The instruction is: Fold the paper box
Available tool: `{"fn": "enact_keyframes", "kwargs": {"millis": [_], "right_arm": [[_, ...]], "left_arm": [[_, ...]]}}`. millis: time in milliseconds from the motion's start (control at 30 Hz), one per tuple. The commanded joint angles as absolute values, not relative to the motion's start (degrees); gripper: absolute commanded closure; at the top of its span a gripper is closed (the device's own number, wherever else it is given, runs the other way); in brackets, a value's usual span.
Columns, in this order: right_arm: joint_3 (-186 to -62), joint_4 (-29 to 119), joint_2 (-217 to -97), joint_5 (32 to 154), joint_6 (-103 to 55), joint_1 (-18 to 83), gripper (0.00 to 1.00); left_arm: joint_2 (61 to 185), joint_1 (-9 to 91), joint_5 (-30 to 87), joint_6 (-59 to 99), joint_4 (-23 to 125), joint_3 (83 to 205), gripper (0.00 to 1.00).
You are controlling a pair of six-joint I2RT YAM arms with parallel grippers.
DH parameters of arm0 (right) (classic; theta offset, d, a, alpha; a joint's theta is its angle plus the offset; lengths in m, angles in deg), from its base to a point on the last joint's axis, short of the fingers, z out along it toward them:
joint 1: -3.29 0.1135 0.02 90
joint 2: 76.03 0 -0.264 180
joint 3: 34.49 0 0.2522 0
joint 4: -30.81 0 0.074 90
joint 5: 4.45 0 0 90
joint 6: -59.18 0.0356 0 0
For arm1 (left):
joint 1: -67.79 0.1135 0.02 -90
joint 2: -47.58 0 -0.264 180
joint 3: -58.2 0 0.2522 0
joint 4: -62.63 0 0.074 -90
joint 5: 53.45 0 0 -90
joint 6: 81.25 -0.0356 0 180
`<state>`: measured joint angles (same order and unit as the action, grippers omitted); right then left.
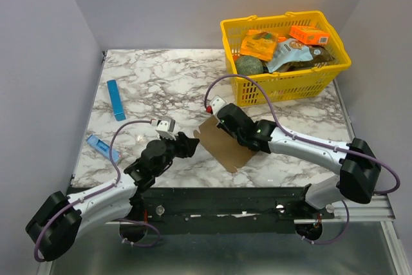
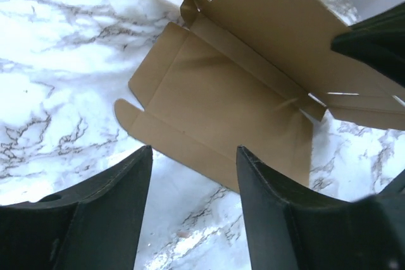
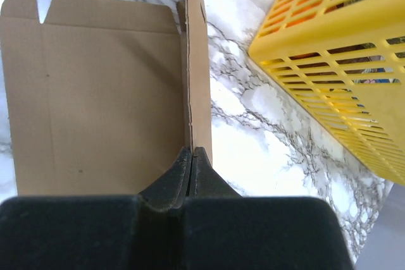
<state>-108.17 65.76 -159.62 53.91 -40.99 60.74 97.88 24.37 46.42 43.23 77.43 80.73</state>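
The paper box [image 1: 224, 148] is a brown cardboard sheet lying part-unfolded on the marble table, one long flap standing upright. My right gripper [image 1: 217, 122] is shut on that upright flap; in the right wrist view its fingers [image 3: 192, 151] pinch the flap's edge, with the flat panel [image 3: 107, 93] to the left. My left gripper [image 1: 193, 141] stands open just off the sheet's left side. The left wrist view has its fingertips [image 2: 193, 150] apart over bare marble, the box's near edge [image 2: 215, 99] right beyond them and nothing between them.
A yellow basket [image 1: 291, 85] with orange printed boxes [image 1: 309, 34] and other packets stands at the back right, close to the right arm [image 3: 335, 49]. A thin blue strip [image 1: 116, 99] lies at the left, and a smaller blue item [image 1: 102, 147] sits near the left edge.
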Motion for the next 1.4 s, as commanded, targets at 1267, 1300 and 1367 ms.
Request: {"fn": "enact_keyframes", "kwargs": {"millis": [1267, 1300, 1367], "right_arm": [[-108.55, 65.84, -162.06, 61.84, -39.87, 52.77, 0.99], [-108.55, 65.66, -162.51, 61.3, -39.87, 52.77, 0.99], [-108.2, 64.96, -162.95, 60.6, -39.69, 52.77, 0.99]], "left_arm": [[100.57, 45.9, 27.68, 39.51, 62.75, 101.14, 0.1], [101.1, 45.99, 27.42, 39.6, 63.19, 101.14, 0.1], [102.5, 45.99, 26.89, 39.86, 64.51, 101.22, 0.1]]}}
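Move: Roughly 10 cm ahead of the empty left hand, 5 cm to its right and 4 cm lower is the left end of the raised panel. The base panel is centred 3 cm ahead, 8 cm right and 9 cm below. From the right hand, pinching the raised panel's top edge, the bare table beyond the fold is about 5 cm ahead, 6 cm right and 14 cm down; the yellow basket is 26 cm ahead, 20 cm right. Keeping its pinch on the raised panel's top edge, the right hand pushes about 4 cm forward and right, swings back left and up some 7 cm with its wrist tilting, then goes forward, right and down again. Meanwhile the left hand climbs about 10 cm, going forward and then left beside the box, sinks back 3 cm and opens wider, touching nothing at the end. ##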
